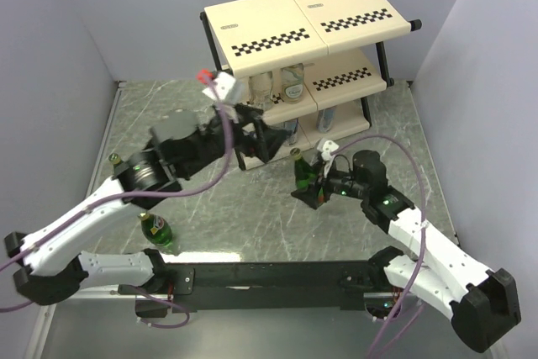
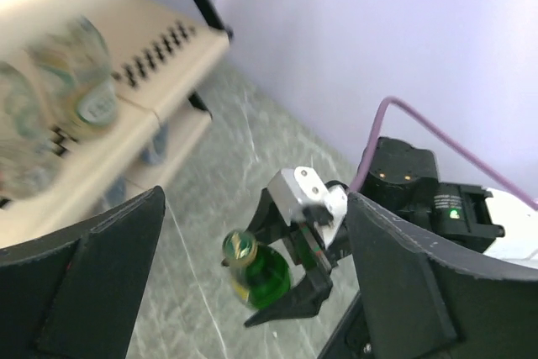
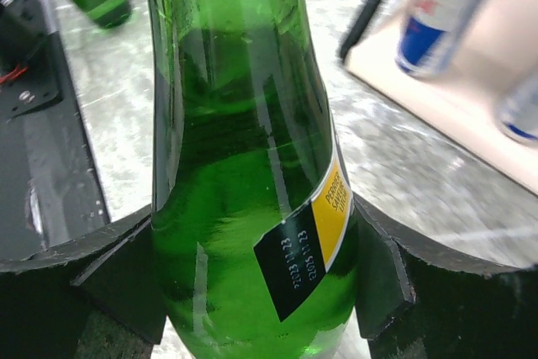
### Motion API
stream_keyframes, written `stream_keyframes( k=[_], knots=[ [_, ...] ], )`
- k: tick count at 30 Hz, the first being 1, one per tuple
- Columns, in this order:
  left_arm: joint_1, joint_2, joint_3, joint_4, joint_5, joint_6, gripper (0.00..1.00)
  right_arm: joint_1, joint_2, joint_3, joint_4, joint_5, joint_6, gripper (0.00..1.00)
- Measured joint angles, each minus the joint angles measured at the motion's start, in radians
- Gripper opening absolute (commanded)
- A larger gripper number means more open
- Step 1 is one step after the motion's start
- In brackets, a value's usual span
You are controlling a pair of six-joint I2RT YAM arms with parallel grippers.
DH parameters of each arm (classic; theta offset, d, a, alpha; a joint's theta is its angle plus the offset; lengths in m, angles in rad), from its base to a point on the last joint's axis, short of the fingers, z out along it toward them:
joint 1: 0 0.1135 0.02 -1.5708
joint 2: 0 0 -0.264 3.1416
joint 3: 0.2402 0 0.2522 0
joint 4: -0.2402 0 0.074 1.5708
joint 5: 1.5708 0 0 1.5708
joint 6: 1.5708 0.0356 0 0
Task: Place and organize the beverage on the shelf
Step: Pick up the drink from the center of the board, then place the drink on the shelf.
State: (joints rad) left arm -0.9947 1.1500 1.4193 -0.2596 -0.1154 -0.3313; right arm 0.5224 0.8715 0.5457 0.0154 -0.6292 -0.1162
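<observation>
My right gripper (image 1: 308, 186) is shut on the body of a green glass bottle with a yellow label (image 1: 298, 167), held upright in front of the shelf (image 1: 277, 23). In the right wrist view the bottle (image 3: 244, 208) fills the space between the jaws of that gripper (image 3: 252, 245). My left gripper (image 1: 267, 139) stands open and empty at the shelf's front; its wrist view looks past the wide fingers (image 2: 92, 275) at the held bottle (image 2: 261, 273). Two clear bottles (image 1: 276, 84) stand on the middle tier. Silver-and-blue cans (image 3: 441, 14) sit on the bottom tier. A second green bottle (image 1: 157, 231) stands on the table.
The marble-patterned tabletop (image 1: 235, 208) is walled by pale panels at the left, back and right. The second green bottle stands close to the left arm's forearm. A black rail (image 1: 269, 275) runs along the near edge between the arm bases. Purple cables loop over both arms.
</observation>
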Motion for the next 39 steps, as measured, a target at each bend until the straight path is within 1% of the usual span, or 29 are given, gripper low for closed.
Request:
stream_keyframes(
  k=[5, 8, 12, 19, 25, 33, 39],
  knots=[
    [0.000, -0.124, -0.002, 0.000, -0.048, 0.031, 0.98, -0.138, -0.022, 0.065, -0.071, -0.033, 0.012, 0.00],
    [0.000, -0.187, -0.040, 0.003, -0.070, 0.039, 0.99, -0.225, -0.043, 0.126, -0.125, -0.055, 0.016, 0.00],
    [0.000, -0.237, -0.151, -0.011, -0.097, 0.039, 1.00, -0.307, -0.062, 0.246, -0.208, -0.057, 0.027, 0.00],
    [0.000, -0.262, -0.378, -0.092, -0.146, 0.040, 1.00, -0.355, -0.030, 0.496, -0.299, -0.016, 0.061, 0.00],
    [0.000, -0.361, -0.522, -0.120, -0.194, 0.074, 0.99, -0.378, 0.092, 0.750, -0.348, 0.061, 0.100, 0.00],
    [0.000, -0.330, -0.584, -0.129, -0.230, 0.113, 0.97, -0.379, 0.343, 1.088, -0.378, 0.142, 0.165, 0.00],
    [0.000, -0.329, -0.606, -0.128, -0.241, 0.114, 0.97, -0.379, 0.532, 1.322, -0.420, 0.194, 0.171, 0.00]
  ],
)
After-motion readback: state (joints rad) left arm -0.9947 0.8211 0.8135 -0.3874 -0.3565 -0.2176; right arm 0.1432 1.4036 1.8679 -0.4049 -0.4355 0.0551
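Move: The right hand already holds the green bottle; the top shelf's right half lies about 30 cm ahead of it, 11 cm right and 23 cm up. Lower-shelf cans stand about 22 cm ahead and 6 cm right, and 19 cm ahead and 5 cm left, both 9 cm below. From the empty left hand, the outer green bottle is 39 cm left, 4 cm ahead, the near one 31 cm left, 10 cm back, both 36 cm down; that shelf half is 30 cm ahead, 22 cm right, about level. Keeping its pinch on the green bottle, the right hand lifts it about 32 cm, first swinging right and then reaching forward some 18 cm towards the top shelf's right half, turning about 35 degrees clockwise. The open left hand rises briefly, then sinks to end about 20 cm lower and 10 cm farther left, its wrist rolling some 25 degrees, left side up. ##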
